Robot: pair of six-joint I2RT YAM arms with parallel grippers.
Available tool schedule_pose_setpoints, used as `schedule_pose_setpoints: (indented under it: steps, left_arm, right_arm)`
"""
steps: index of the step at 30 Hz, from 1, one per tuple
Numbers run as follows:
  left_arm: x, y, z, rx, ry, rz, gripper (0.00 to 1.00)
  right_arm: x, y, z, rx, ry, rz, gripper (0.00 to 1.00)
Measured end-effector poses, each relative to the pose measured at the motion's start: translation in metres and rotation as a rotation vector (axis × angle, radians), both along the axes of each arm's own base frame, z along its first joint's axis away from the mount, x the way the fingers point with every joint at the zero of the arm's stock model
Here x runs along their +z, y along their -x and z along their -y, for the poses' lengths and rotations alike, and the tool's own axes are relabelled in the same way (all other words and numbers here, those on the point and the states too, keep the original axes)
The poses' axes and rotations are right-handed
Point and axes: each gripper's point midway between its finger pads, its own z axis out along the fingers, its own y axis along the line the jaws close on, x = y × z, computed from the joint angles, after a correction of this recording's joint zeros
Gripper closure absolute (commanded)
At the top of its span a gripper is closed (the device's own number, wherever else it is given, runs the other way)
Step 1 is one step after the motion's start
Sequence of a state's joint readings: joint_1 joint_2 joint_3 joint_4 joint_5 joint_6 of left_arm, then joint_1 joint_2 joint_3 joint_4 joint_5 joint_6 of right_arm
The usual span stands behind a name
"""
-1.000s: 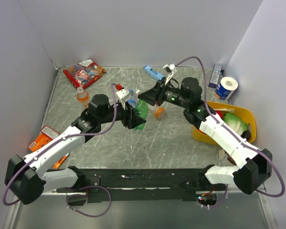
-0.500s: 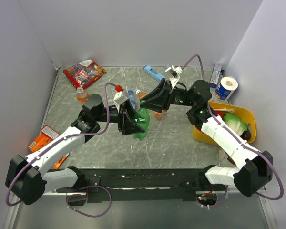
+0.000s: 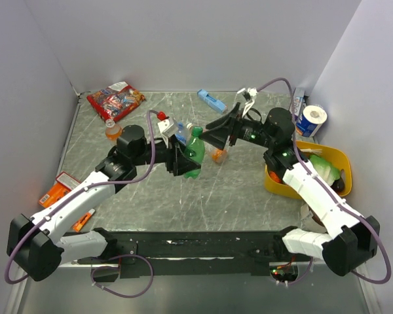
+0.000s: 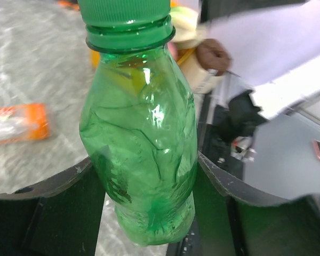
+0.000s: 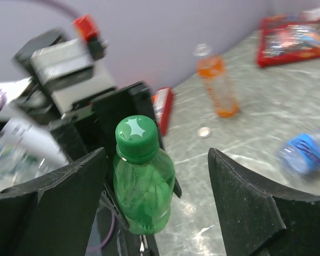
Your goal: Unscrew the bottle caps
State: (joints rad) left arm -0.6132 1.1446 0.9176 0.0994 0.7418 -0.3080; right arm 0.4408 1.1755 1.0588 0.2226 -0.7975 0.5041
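Observation:
My left gripper (image 3: 183, 160) is shut on the body of the green bottle (image 3: 194, 154) and holds it above the table. In the left wrist view the green bottle (image 4: 141, 144) fills the space between the fingers of the left gripper (image 4: 144, 181). Its green cap (image 5: 136, 137) sits on the neck. My right gripper (image 5: 157, 160) is open, with one finger on each side of the cap and touching neither. An orange bottle (image 3: 112, 131) stands at the left. A clear bottle with a blue label (image 3: 181, 133) lies behind the green one. A second orange bottle (image 3: 218, 154) lies under the right gripper (image 3: 213, 136).
A red snack bag (image 3: 115, 100) lies at the back left and a blue object (image 3: 211, 101) at the back middle. At the right is a yellow bin (image 3: 327, 167) with items in it, and a roll (image 3: 312, 120) behind it. Orange packets (image 3: 60, 190) lie at the left edge. A small loose cap (image 5: 204, 132) lies on the table.
My right gripper was shut on the green bottle's top and has opened and drawn back slightly. The left gripper still holds the bottle and has shifted it a little.

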Motion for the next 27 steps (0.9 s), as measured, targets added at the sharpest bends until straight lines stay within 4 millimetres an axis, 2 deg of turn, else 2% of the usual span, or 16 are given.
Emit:
schedule_pose_setpoints:
  steps: [5,8,11,20,27]
  left_arm:
    - [-0.015,-0.014,-0.003,0.107,-0.064,-0.017,0.59]
    - [-0.019,-0.020,-0.002,0.149,-0.089,-0.019,0.59]
    - [-0.025,-0.024,-0.001,0.180,-0.115,-0.031,0.59]
    - [-0.043,-0.033,-0.003,0.238,-0.173,-0.060,0.59]
    - [-0.047,-0.035,-0.005,0.263,-0.192,-0.065,0.60]
  right_arm:
    - [-0.004,-0.019,0.016,-0.190,0.011,-0.074,0.25]
    - [-0.011,-0.026,0.019,-0.264,0.021,-0.115,0.30]
    - [-0.015,-0.026,0.015,-0.292,0.041,-0.142,0.35]
    - [-0.005,-0.022,-0.003,-0.311,0.061,-0.123,0.41]
    - [-0.012,-0.031,-0.009,-0.346,0.111,-0.158,0.44]
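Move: The right hand, open and empty, has the green bottle's cap about 5 cm to its left, level fore and aft and roughly 2 cm higher. From the left hand, which holds that bottle by the body, the cap is some 8 cm up, 2 cm ahead and 3 cm right. On the table, roughly 28 cm below the right hand, the orange bottle lies 16 cm ahead and 2 cm left, the water bottle 19 cm ahead and 15 cm left. Left lowers the held bottle 5 cm and forward; right swings forward, 20 degrees clockwise, fingers narrowing around the cap. ##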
